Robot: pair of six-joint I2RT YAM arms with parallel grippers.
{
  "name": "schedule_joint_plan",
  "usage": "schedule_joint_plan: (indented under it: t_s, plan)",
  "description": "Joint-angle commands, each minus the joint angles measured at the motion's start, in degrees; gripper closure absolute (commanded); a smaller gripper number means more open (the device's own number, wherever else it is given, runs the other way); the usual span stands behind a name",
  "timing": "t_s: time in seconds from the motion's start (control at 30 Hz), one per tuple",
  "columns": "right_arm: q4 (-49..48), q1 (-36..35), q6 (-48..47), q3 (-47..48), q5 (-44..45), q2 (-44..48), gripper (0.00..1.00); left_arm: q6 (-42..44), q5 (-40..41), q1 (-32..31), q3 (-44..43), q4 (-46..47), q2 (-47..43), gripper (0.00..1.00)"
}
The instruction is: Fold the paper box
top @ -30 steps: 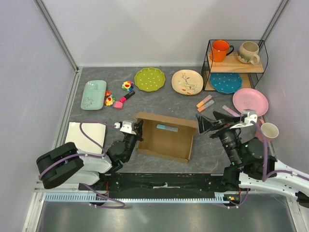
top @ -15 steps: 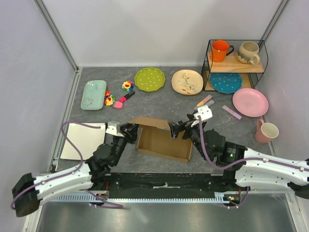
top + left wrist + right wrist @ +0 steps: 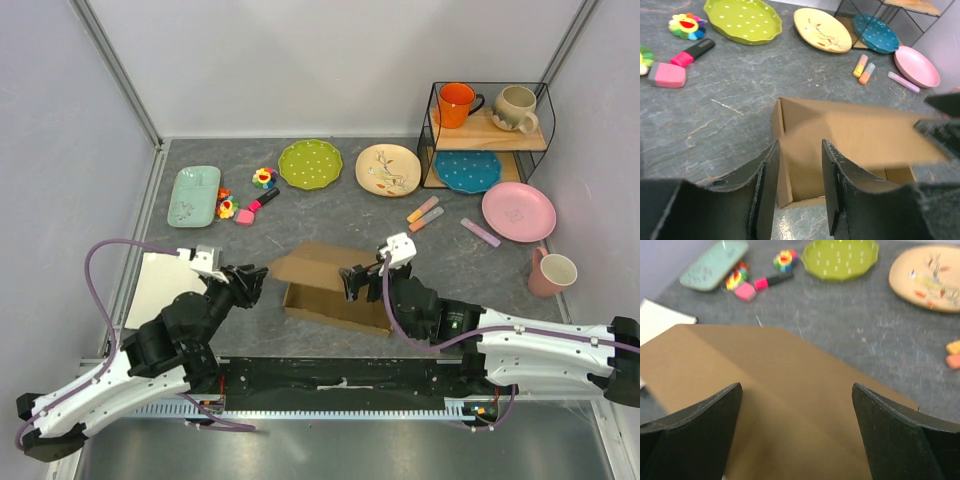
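Note:
The brown cardboard paper box lies in the middle of the table, its lid flap leaning forward over the cavity. My right gripper hangs over the flap's right part, jaws wide open; in the right wrist view the flap fills the space below the open gripper. My left gripper sits just left of the box, apart from it and open. The left wrist view shows the box's left wall beyond the gripper, with nothing between its fingers.
A white tray lies under the left arm. A teal dish, toys and a pink marker, a green plate and a cream plate line the back. A rack, pink plate and mug stand right.
My left gripper came away from the lid flap's left edge, opened and drew back to the left. My right gripper swept left over the box and the lid flap has tipped forward.

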State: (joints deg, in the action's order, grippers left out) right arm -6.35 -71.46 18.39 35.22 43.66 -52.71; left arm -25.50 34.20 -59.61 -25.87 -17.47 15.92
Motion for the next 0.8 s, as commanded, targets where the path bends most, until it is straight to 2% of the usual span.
schedule_joint_plan:
  t_s: [0.0,0.13,0.27,0.43,0.6,0.77]
  plan:
    - [0.2,-0.1,6.1,-6.1,-2.6,-0.4,0.02,-5.0,7.9,-0.2,-5.6,-9.2,0.9,0.53]
    - [1.9,-0.2,10.2,-10.8,-5.0,1.4,0.02,-6.2,9.8,-0.2,-5.2,-5.7,3.2,0.51]
    - [5.6,-0.1,13.5,-12.3,-3.9,4.1,0.02,-6.1,4.7,-0.2,-3.7,4.8,13.5,0.40]
    - [15.5,-0.2,19.8,-10.3,0.4,8.9,0.02,-8.0,0.7,0.1,-4.3,10.3,24.9,0.30]
    - [21.3,-0.2,26.6,-11.0,1.8,10.5,0.02,-11.1,-3.6,0.6,-0.9,15.5,30.7,0.29]
    - [23.9,-0.2,35.1,-15.0,-0.9,10.0,0.02,-16.2,-4.7,0.9,1.8,12.2,34.7,0.30]
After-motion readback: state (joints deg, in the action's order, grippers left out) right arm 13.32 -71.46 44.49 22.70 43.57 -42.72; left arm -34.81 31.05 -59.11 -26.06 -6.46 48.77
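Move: The box's raised lid stands right under the right hand: its middle is some 2 cm ahead, 4 cm left and 6 cm below, with the open tray about 1 cm back, 1 cm left and 15 cm below. Two orange markers lie 17 cm ahead and 17 cm right of that hand. From the left hand, the lid is about 3 cm ahead, 15 cm right and 7 cm lower; the tray is 2 cm ahead, 18 cm right; the pink eraser is 19 cm ahead, 6 cm left. Downward fast, the wide-open right hand drops about 10 cm with the lid, as if patting it shut, then drifts some 4 cm right towards the box's right edge, its fingers tipping down. The left first swings slightly up and outward, then comes right and down about 10 cm over the lid's left edge, opening farther and tipping down. ##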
